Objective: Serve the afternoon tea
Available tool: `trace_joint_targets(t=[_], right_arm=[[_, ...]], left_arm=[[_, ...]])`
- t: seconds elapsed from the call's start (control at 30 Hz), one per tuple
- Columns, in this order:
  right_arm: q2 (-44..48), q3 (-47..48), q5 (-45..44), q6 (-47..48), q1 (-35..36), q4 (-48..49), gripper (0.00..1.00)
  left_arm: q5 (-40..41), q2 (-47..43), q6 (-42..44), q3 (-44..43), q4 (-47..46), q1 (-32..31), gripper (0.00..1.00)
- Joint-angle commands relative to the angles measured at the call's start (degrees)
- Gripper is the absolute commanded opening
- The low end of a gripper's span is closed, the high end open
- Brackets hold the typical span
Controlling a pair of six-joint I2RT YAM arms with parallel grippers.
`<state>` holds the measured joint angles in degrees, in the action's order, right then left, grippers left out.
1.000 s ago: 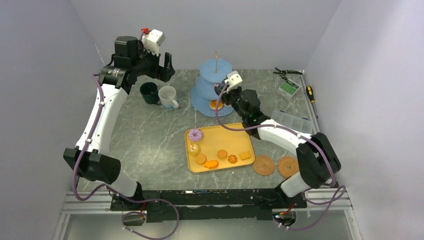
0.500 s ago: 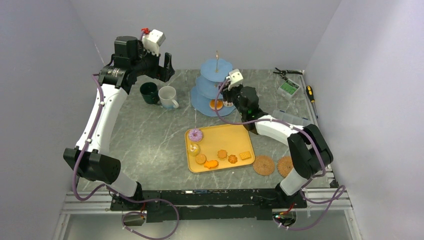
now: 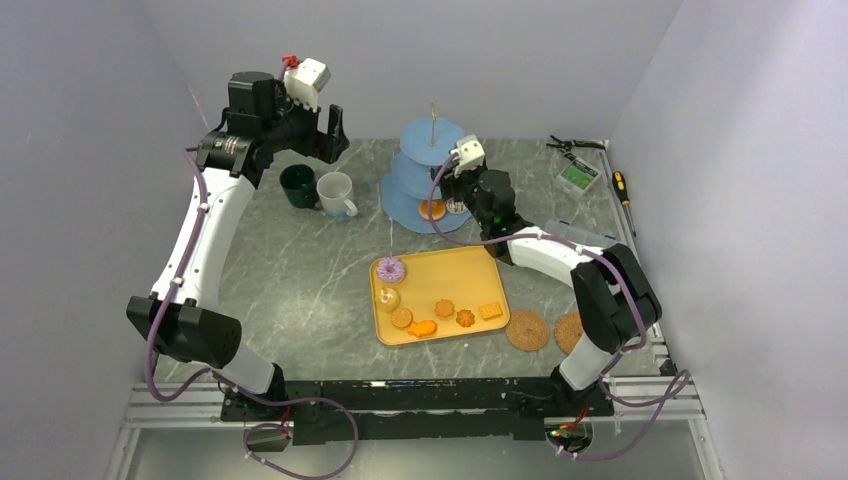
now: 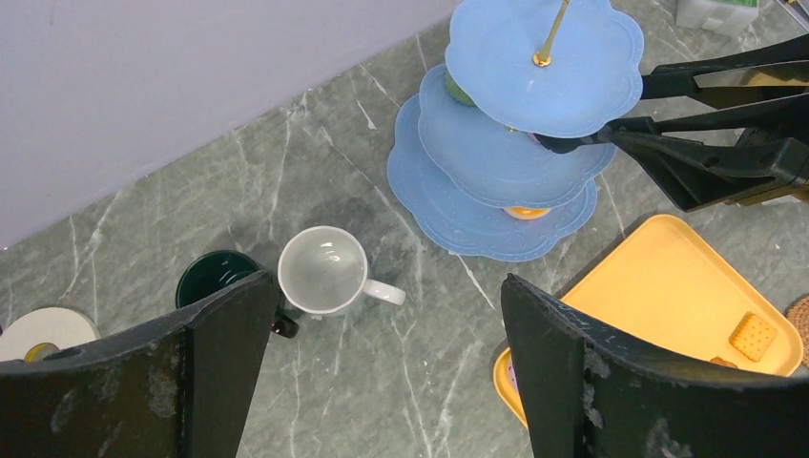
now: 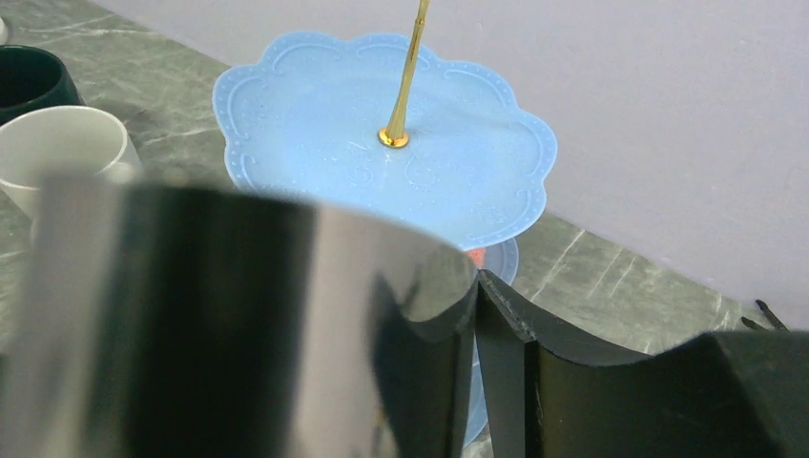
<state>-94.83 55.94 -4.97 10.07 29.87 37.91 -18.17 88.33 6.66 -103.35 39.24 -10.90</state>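
The light-blue three-tier stand point(image 3: 432, 165) stands at the back middle, seen also in the left wrist view point(image 4: 496, 162) and the right wrist view point(image 5: 382, 153). An orange biscuit point(image 3: 432, 210) lies on its bottom tier. My right gripper point(image 3: 458, 190) is opening around the black tongs point(image 4: 668, 143), whose tips reach under the top tier. The white mug point(image 3: 336, 193) and dark green mug point(image 3: 297, 185) stand left of the stand. My left gripper point(image 3: 335, 135) is open and empty high above them. A purple doughnut point(image 3: 390, 269), a yellow cupcake point(image 3: 387, 298) and several orange biscuits point(image 3: 445, 308) lie on the yellow tray point(image 3: 455, 265).
Two woven coasters point(image 3: 527, 329) lie right of the tray. A clear plastic box point(image 3: 590, 243), a green-white box point(image 3: 577, 177), pliers point(image 3: 575, 144) and a screwdriver point(image 3: 621, 187) sit at the back right. A tape roll point(image 4: 38, 334) lies left of the mugs.
My right arm has moved slightly sideways and down at the stand, keeping the tongs at its tiers. The left arm has not moved.
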Motion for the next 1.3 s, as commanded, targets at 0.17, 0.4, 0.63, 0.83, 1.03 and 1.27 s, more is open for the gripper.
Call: trace_joint_targets(t=[0.17, 0.4, 0.63, 0.83, 1.03, 1.27], right_arm=[[9.9, -2.9, 2.1, -1.5, 0.3, 1.9, 0.63], [18.6, -8.5, 1.7, -1.2, 5.6, -2.7, 0.64], [26.2, -16.1, 0.8, -3.2, 15.9, -7.8, 0.64], [28.2, -19.9, 2.0, -7.5, 23.3, -9.1, 0.63], [25.9, -20.3, 1.7, -8.9, 28.3, -9.4, 0.63], [22.8, -21.1, 2.7, -10.0, 30.2, -7.6, 0.62]], left_arm=[[-1.5, -2.1, 0.2, -0.6, -1.9, 0.3, 0.93], [-1.7, -1.8, -0.4, -0.9, -1.9, 0.3, 0.93], [-1.4, -2.1, -0.2, 0.1, -2.0, 0.4, 0.93], [-1.3, -2.1, -0.2, -0.1, -1.9, 0.4, 0.93], [-1.3, -2.3, -0.2, -0.2, -1.7, 0.4, 0.93], [-1.1, -2.2, -0.1, -0.4, -1.6, 0.4, 0.93]])
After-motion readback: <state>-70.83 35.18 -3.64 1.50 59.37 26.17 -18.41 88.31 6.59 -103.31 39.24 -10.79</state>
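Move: The yellow cake, at the left edge of the tray, lies about 22 cm back, 13 cm left and 17 cm below the right hand. The purple donut sits some 6 cm farther out than that cake, the orange slice about 4 cm nearer the base and 3 cm to its right. The middle tier's centre is roughly 3 cm ahead and 3 cm left of this hand. From the left hand, the yellow cake is about 18 cm back, 15 cm right and 32 cm below. With the right fingers already open, lift about 6 cm off the pink cake on the stand's middle tier while drawing back, then swing back and left and sink about 10 cm towards the yellow cake. Cover some 24 cm backward overall, turning the hand about 30 degrees counter-clockwise and tipping the fingers slightly down; keep them open. ##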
